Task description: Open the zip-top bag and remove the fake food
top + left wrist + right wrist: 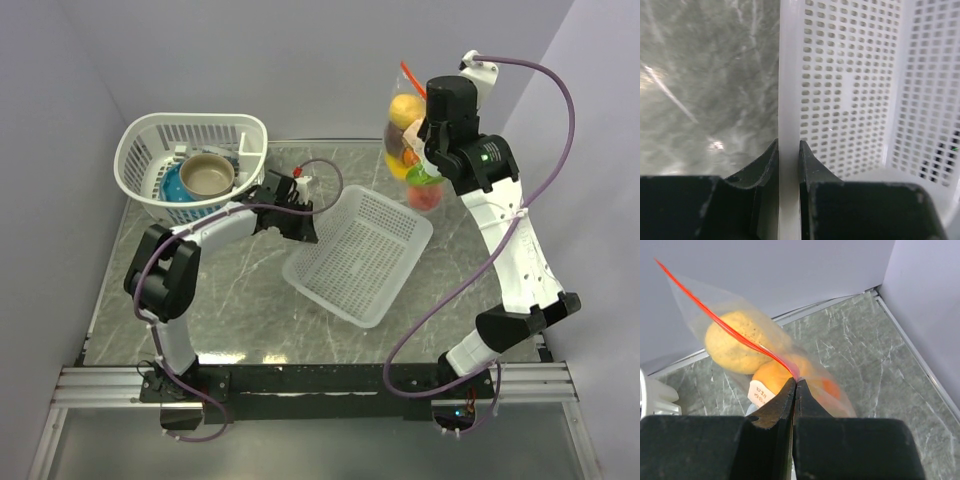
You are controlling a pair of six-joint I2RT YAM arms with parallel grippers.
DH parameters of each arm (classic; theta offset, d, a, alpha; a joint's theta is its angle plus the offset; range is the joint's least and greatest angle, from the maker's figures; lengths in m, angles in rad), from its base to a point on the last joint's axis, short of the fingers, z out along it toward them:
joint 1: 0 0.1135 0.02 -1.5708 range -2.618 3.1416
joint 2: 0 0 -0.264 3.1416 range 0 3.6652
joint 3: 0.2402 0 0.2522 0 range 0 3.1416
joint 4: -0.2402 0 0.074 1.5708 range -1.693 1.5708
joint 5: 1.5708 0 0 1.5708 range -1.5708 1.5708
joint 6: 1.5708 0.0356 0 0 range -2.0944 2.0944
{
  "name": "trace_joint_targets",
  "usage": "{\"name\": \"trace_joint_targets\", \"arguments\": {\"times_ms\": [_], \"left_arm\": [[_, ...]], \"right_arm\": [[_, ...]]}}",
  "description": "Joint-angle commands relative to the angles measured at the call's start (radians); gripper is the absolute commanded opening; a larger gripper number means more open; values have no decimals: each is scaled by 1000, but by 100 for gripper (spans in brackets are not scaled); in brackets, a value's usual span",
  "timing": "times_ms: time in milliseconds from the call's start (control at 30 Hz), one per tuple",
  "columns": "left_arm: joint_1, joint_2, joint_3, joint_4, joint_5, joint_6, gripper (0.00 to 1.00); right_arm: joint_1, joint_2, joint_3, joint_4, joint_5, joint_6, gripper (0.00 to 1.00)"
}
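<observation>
The clear zip-top bag point(405, 140) hangs in the air at the back right, its orange-red zip strip point(735, 330) running up and away. My right gripper point(796, 381) is shut on the strip's end and holds the bag up point(428, 132). Inside, the fake food shows as a yellow piece point(735, 342), an orange piece point(772, 377), and green and red pieces point(425, 188) at the bottom. My left gripper point(789, 146) is shut on the rim point(789, 75) of the rectangular white mesh basket point(360, 250) at mid-table point(300, 222).
A round white mesh basket point(140, 150) stands at the back left with a tan bowl point(207, 175) and a blue dish point(172, 188) inside. Grey walls close in at the back and on both sides.
</observation>
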Motion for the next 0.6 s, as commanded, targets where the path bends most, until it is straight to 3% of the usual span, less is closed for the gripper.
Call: {"name": "trace_joint_targets", "arguments": {"times_ms": [0, 133, 233, 300, 367, 400, 433, 567], "left_arm": [[-4, -16, -44, 101, 39, -321, 1], [2, -104, -139, 141, 2, -453, 1], [3, -133, -162, 112, -14, -467, 1], [15, -147, -184, 128, -16, -503, 5], [37, -182, -243, 202, 47, -530, 39], [38, -193, -262, 223, 65, -548, 65], [52, -208, -280, 245, 106, -559, 99], [95, -291, -281, 265, 157, -519, 99]], "right_arm": [[-8, -27, 7, 26, -19, -14, 0], [-8, -27, -11, 34, -38, -10, 0], [-8, -10, -3, 29, -54, -4, 0], [-8, 16, 22, 20, -70, 2, 0], [-8, 36, 59, 8, -96, 8, 0], [-8, 58, 73, 3, -105, 9, 0], [-9, 68, 88, -2, -122, 11, 0], [-2, 91, 151, -14, -255, 29, 0]]}}
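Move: The left fingers already grip the left rim of the white tray; its middle lies about 10 cm to their right, 4 back and 4 lower. The zip-top bag hangs some 22 cm right of them, 6 farther out and 22 higher, and the laundry basket is roughly 29 cm left and 17 ahead. From the right hand, the bag it already holds is centred about 12 cm below and 3 left; the tray's middle lies around 13 cm left, 9 back and 40 down. Keeping its pinch on the tray's left rim at first, the left hand drags it around counter-clockwise, easing right a touch, then back and left, about 3.5 cm back overall, twisting some 20 degrees and tipping; its fingers then spread wide and let the rim go. The right hand holds its grip on the bag and carries it about 3 cm left and 2 forward, sinking slightly. ##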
